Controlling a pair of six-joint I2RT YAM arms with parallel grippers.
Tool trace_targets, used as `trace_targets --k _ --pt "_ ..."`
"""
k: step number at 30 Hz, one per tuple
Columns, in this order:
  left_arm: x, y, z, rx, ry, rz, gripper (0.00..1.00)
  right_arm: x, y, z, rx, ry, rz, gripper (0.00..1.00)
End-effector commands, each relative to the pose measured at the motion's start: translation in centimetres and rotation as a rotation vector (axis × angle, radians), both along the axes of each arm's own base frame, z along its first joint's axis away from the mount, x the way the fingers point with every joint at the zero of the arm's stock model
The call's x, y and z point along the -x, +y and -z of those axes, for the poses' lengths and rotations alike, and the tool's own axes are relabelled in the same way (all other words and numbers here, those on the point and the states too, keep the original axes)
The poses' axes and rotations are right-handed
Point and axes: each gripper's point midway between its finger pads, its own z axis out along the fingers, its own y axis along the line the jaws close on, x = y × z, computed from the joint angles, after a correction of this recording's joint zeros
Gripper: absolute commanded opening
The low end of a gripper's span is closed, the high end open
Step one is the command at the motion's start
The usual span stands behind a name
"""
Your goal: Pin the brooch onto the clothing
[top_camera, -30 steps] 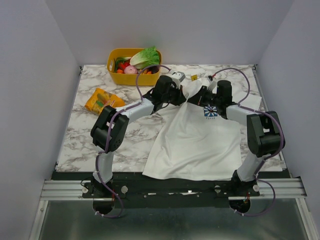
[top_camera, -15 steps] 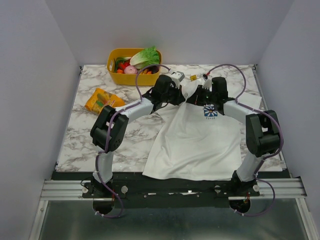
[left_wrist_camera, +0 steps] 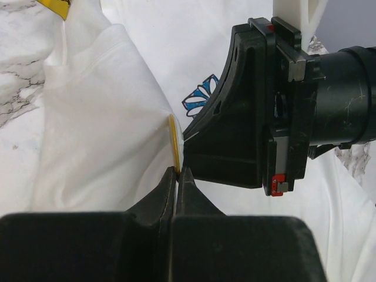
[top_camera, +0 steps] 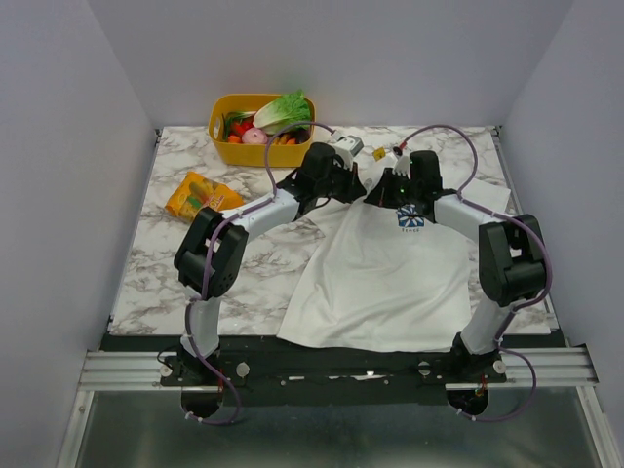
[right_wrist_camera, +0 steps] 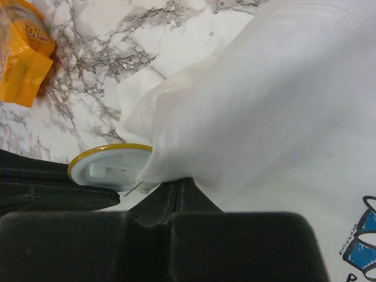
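Observation:
The clothing (top_camera: 390, 263) is a white T-shirt lying flat, with a blue chest print (top_camera: 410, 216). Its collar end is bunched up between the two arms. My left gripper (left_wrist_camera: 177, 170) is shut on the lower edge of the brooch (left_wrist_camera: 173, 141), a thin gold-rimmed disc standing on edge against a raised fold of the clothing (left_wrist_camera: 106, 117). In the right wrist view the brooch (right_wrist_camera: 108, 163) shows its white back, and its bare pin points at the fold. My right gripper (right_wrist_camera: 181, 182) is shut on that fold of the clothing (right_wrist_camera: 264, 106). From above, the left gripper (top_camera: 359, 183) and right gripper (top_camera: 382, 188) almost meet.
A yellow basket (top_camera: 255, 154) of vegetables stands at the back left of the marble table. An orange snack packet (top_camera: 200, 197) lies left of the arms and also shows as the packet (right_wrist_camera: 20, 59) in the right wrist view. The shirt's yellow collar tag (left_wrist_camera: 56, 7) lies beyond the fold.
My right gripper has dropped slightly beside the left gripper and closed on a fold of the T-shirt near the collar. The left arm has barely moved.

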Motion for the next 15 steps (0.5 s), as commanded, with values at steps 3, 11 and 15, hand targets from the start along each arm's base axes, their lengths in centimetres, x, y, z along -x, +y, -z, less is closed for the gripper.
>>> trace_targets --k 3,11,15 --pt "1.2 -1.2 -5.1 0.076 -0.092 0.053 0.0 0.9 -1.3 -2.4 0.073 -0.072 0.038 0.12" --pt "0.5 0.8 -3.9 0.068 -0.086 0.023 0.0 3.2 -4.2 -4.5 0.122 -0.175 0.094 0.64" --pt "0.0 1.6 -3.8 0.069 -0.094 0.031 0.0 4.4 -4.9 -5.0 0.063 -0.257 0.054 0.94"
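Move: The brooch, edge-on in the left fingers, has its middle about 2 cm to the right of the left hand and 1 cm ahead. From the right hand, closed on the shirt fold beside the pin, the brooch is about 2 cm to the left, level fore and aft and 1 cm higher. The blue flower print lies some 11 cm right of the right hand, 3 cm back and 8 cm below; the yellow tag is about 12 cm ahead, 3 cm right and equally low. The right fingers let go of the pinched shirt fold beside the pin and spread nearly wide open while the hand pulls up and away from the brooch, about 5 cm up and some 3 to 4 cm each back and right, its tips tilting up about 10 degrees. The left hand keeps the brooch pinched and eases roughly 1 cm up, ending slightly left. ##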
